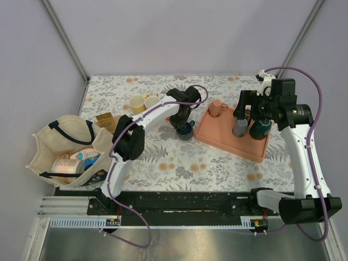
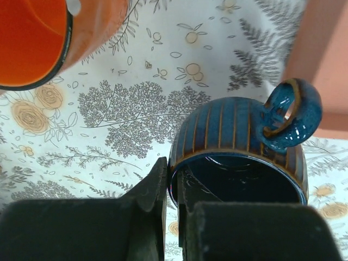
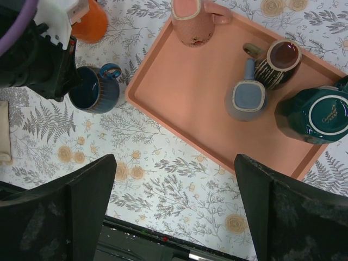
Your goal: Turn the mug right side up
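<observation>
The dark blue striped mug (image 2: 239, 141) stands upright on the floral cloth just left of the tray, its mouth facing my left wrist camera and its handle (image 2: 288, 114) at the upper right. It also shows in the top view as the blue mug (image 1: 186, 130) and in the right wrist view as the blue mug (image 3: 93, 89). My left gripper (image 2: 171, 182) is shut on its rim, one finger outside the wall and one inside. My right gripper (image 3: 174, 163) hangs wide open above the tray, holding nothing.
The orange-pink tray (image 3: 185, 92) carries an upside-down pink mug (image 3: 190, 22), an upside-down grey-blue mug (image 3: 247, 97), a striped brown mug (image 3: 283, 60) and a teal mug (image 3: 315, 114). An orange cup (image 2: 32, 38) stands close by. Yellow mugs (image 1: 137, 103) and a tote bag (image 1: 60, 147) sit at the left.
</observation>
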Controlling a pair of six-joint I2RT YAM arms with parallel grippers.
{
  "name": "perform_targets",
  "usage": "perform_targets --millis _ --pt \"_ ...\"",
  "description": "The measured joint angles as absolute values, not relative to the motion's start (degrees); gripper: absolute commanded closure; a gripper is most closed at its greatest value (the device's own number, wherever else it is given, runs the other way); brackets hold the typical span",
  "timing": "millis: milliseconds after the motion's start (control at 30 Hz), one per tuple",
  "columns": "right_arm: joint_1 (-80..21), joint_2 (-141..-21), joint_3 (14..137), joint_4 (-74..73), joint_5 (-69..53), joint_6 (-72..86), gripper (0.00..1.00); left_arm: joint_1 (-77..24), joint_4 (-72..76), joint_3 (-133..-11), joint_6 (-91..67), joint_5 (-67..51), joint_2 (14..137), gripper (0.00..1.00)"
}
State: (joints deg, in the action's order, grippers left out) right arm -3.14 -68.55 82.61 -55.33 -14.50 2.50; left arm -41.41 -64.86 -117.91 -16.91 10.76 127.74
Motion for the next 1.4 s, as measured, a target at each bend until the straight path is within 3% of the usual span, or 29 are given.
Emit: perform_targets --millis 100,233,467,633,800,933,1100,1400 --pt "-2.9 -69.1 82.6 -55.2 -14.5 2.9 0.01 -41.1 -65.8 -117.2 -18.8 10.8 129.6 1.0" --pt "-2.8 -69.2 82.6 -55.2 -14.5 2.9 0.01 -40.7 -65.8 -117.3 -20.2 10.7 131.1 0.79" --pt "-2.7 -69.1 82.3 -55.2 -14.1 2.9 0.01 -40.7 -65.0 -117.3 -20.4 10.3 131.3 0.66" --pt "-2.6 -69.1 82.2 -55.2 -14.0 2.7 0.01 -40.7 -64.8 -116.9 -18.2 9.1 130.0 0.51" --pt "-2.6 -69.1 82.2 -55.1 -14.1 2.4 0.0 -40.6 -59.9 -109.4 -8.6 3.2 118.7 0.46" --pt "-2.6 -68.9 81.7 -54.6 -14.2 2.4 0.0 -40.4 -52.5 -96.8 8.2 -10.3 105.6 0.38" --pt "-2.5 -68.6 80.6 -54.2 -14.7 2.5 0.0 -41.1 -50.6 -86.7 33.8 -23.9 97.6 0.38" --pt "-2.4 -68.3 79.3 -53.6 -16.2 3.0 0.01 -41.5 -50.0 -90.0 55.6 -27.0 109.4 0.44"
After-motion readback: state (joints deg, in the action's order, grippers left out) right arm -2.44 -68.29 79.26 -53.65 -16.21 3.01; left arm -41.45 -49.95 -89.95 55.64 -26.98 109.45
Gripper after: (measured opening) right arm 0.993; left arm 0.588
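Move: The left hand already pinches the blue mug by its left rim, with the mug's middle about 4 cm to the hand's right, 1 cm ahead and 3 cm below; the spot it goes down to is the cloth right under it. The orange mug stands roughly 11 cm ahead and 4 cm left, and the tray's middle is level ahead and some 21 cm to the right, both lower. From the right hand the blue mug lies about 23 cm left, 6 cm ahead and 22 cm down. The left hand lowers the blue mug about 3 cm to stand it on the cloth beside the tray, opens its fingers to let go of the rim and rises some 10 cm clear while drawing back towards the base. Backing about 9 cm to the mug's near side, it turns the wrist some 80 degrees clockwise, then sinks about 6 cm again and eases slightly forward with the fingers over half open, one tip coming close to the near wall; no touch can be made out. ##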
